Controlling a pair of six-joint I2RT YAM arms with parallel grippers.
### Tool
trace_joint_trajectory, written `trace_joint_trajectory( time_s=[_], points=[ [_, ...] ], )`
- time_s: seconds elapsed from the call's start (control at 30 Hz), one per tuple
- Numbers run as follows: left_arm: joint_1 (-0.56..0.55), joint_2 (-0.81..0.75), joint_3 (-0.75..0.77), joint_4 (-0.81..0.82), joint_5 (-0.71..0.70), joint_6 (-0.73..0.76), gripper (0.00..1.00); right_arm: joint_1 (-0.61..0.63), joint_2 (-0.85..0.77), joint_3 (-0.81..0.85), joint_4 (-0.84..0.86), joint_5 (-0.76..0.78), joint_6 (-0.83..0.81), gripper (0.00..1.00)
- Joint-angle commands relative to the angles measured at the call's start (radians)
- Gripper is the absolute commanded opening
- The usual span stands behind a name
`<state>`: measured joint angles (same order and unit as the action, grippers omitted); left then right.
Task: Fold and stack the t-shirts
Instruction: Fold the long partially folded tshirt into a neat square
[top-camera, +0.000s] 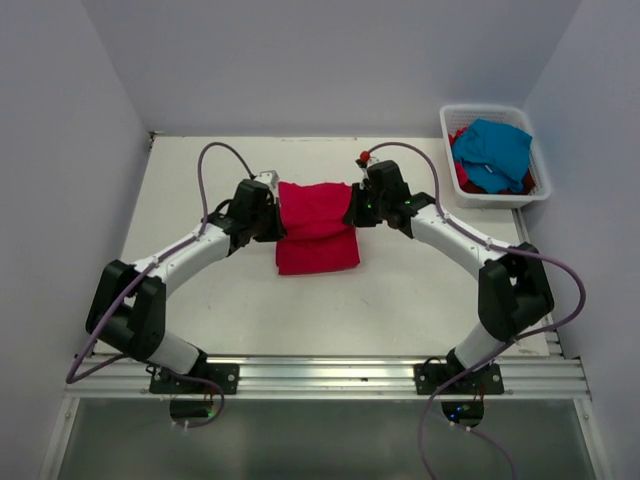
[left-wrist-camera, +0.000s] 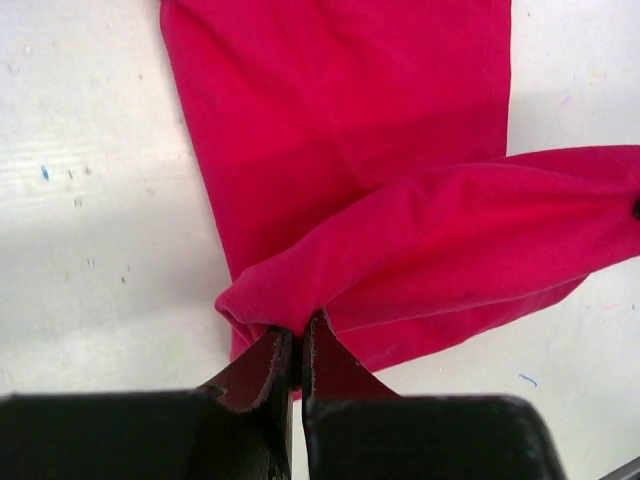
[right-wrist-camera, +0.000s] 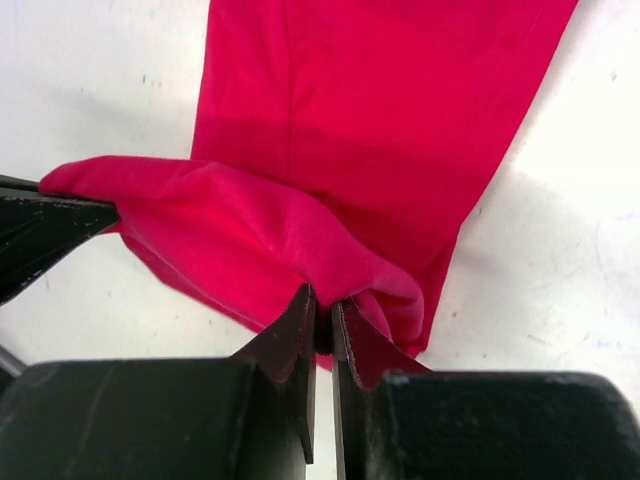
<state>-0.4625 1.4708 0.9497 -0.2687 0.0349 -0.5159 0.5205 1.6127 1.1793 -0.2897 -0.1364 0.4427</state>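
Observation:
A crimson red t-shirt (top-camera: 317, 226) lies half folded in the middle of the table, its near edge lifted off the surface between the two grippers. My left gripper (top-camera: 274, 215) is shut on the left end of that raised edge; in the left wrist view the cloth (left-wrist-camera: 420, 230) bunches at the left gripper (left-wrist-camera: 297, 335). My right gripper (top-camera: 356, 208) is shut on the right end, and the right wrist view shows the fabric (right-wrist-camera: 300, 215) pinched in the right gripper (right-wrist-camera: 324, 305). The lower layer lies flat beneath. A turquoise t-shirt (top-camera: 493, 150) sits on more red cloth (top-camera: 463, 176).
A white slatted basket (top-camera: 492, 198) stands at the back right corner and holds the turquoise and red shirts. White walls close the table on the left, back and right. An aluminium rail (top-camera: 320, 372) runs along the near edge by the arm bases.

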Motion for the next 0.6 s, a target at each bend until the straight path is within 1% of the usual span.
trace_joint_trajectory(
  time_s=[0.0,0.17,0.3,0.37,0.4,0.43,0.47,0.5,0.53,0.57],
  points=[
    [0.050,0.071,0.079,0.060,0.072,0.057,0.00,-0.017,0.055,0.098,-0.019,0.034,-0.033,0.00],
    [0.103,0.172,0.138,0.108,0.140,0.057,0.00,-0.039,0.159,0.189,-0.029,0.034,-0.038,0.00],
    [0.134,0.255,0.223,0.118,0.180,0.066,0.00,-0.056,0.234,0.262,-0.031,0.031,-0.041,0.00],
    [0.157,0.293,0.265,0.154,0.200,0.077,0.00,-0.071,0.280,0.339,-0.023,0.032,-0.035,0.00],
    [0.165,0.353,0.337,0.160,0.210,0.082,0.00,-0.076,0.350,0.379,-0.020,0.034,-0.032,0.00],
    [0.176,0.390,0.381,0.192,0.229,0.085,0.00,-0.094,0.398,0.504,-0.043,0.043,-0.027,0.00],
    [0.200,0.431,0.433,0.206,0.252,0.091,0.00,-0.105,0.453,0.592,-0.070,0.055,-0.006,0.00],
    [0.212,0.541,0.583,0.198,0.263,0.086,0.05,-0.117,0.605,0.693,-0.104,0.084,0.002,0.00],
    [0.228,0.607,0.680,0.156,0.260,0.077,0.47,-0.134,0.686,0.944,-0.214,0.115,0.005,0.22],
    [0.258,0.738,0.780,0.131,0.255,0.041,0.92,-0.139,0.784,1.085,-0.279,0.136,0.002,0.75]
  ],
)
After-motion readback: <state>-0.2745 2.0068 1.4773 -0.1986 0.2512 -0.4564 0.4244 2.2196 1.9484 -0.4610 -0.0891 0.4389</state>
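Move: Both closed hands still hold the t-shirt's near edge, lifted roughly 6 cm over the table. The flat far edge it is taken to has its middle some 14 cm ahead of the left hand and 7 cm to its right; from the right hand it is about 11 cm ahead and 8 cm left. The new near fold's middle lies about 6 cm behind and 8 cm right of the left hand, and 9 cm behind and 7 cm left of the right. Both hands carry the pinched edge about 16 cm forward towards the t-shirt's far edge, then open, releasing it. ##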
